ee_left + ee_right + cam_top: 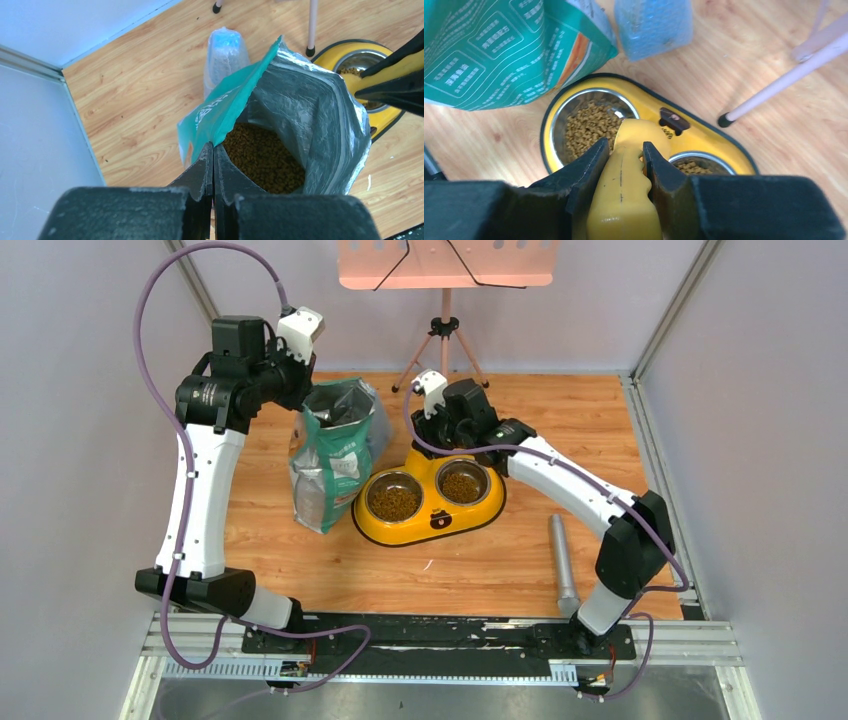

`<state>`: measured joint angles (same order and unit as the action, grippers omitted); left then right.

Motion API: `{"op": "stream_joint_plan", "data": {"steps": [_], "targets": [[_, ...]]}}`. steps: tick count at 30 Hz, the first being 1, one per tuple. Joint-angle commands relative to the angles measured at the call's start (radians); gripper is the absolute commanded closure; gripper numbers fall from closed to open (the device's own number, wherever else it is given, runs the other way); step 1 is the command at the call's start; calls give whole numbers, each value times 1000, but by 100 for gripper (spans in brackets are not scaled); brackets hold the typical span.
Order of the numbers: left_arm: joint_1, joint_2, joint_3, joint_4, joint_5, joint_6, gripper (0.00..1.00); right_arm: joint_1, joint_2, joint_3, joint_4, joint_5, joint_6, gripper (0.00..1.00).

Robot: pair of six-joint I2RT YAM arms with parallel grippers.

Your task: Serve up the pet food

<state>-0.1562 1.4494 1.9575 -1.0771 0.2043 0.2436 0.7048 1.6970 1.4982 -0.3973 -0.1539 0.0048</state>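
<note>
The pet food is brown kibble: a heap inside the open green-and-white bag [265,155] and a fill in both steel bowls [393,502] [461,485] of the yellow double feeder [400,532]. The bag [335,455] stands upright left of the feeder. My left gripper [214,146] is shut on the bag's teal rim [220,112] and holds the mouth open. Over the middle of the feeder [704,135], my right gripper [626,147] is shut on the handle of a yellow scoop [629,175]. The scoop's bowl points down between the two bowls and its inside is hidden.
A grey cylinder [563,560] lies on the wooden table to the right of the feeder. A tripod [445,340] carrying an orange panel [445,265] stands at the back. A clear bluish packet [225,55] sits behind the bag. Walls close in the left, right and back.
</note>
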Motion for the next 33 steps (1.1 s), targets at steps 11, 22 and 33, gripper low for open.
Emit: {"op": "stream_joint_plan", "data": {"steps": [11,22,33], "targets": [[-1,-36,62,121,58,3,100,-98,-311,-142,-96,-11,-92,100],[1,2,93,115,38,36,100,-315,-464,-292,-136,7,-184,100],[1,51,112,120,70,35,100,-523,-389,-179,-334,-182,-220,100]]}}
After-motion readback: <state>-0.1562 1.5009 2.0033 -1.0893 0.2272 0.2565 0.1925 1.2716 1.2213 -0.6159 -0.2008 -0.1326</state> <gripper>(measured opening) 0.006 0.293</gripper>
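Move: The right hand, gripping the yellow scoop, hangs almost centred over the yellow bowl stand, whose middle is some 18 cm below and about 1 cm ahead. It heads for the open table about 24 cm to its right, level with it and 20 cm down; the right-hand bowl is 8 cm right and 4 cm ahead, the food bag 21 cm left and 2 cm ahead. From the left hand that open table lies some 44 cm right, level, 38 cm down. The right hand keeps its closed grip on the scoop handle and carries the scoop about 24 cm to the right, from over the middle of the bowl stand, across its right-hand end and out above the bare table. On the way it arcs up by 5 to 6 cm, drawing back a few centimetres, then sinks and eases forward again to finish only slightly higher than it set out, while the wrist swings some 25 degrees clockwise, mostly in the second half. ##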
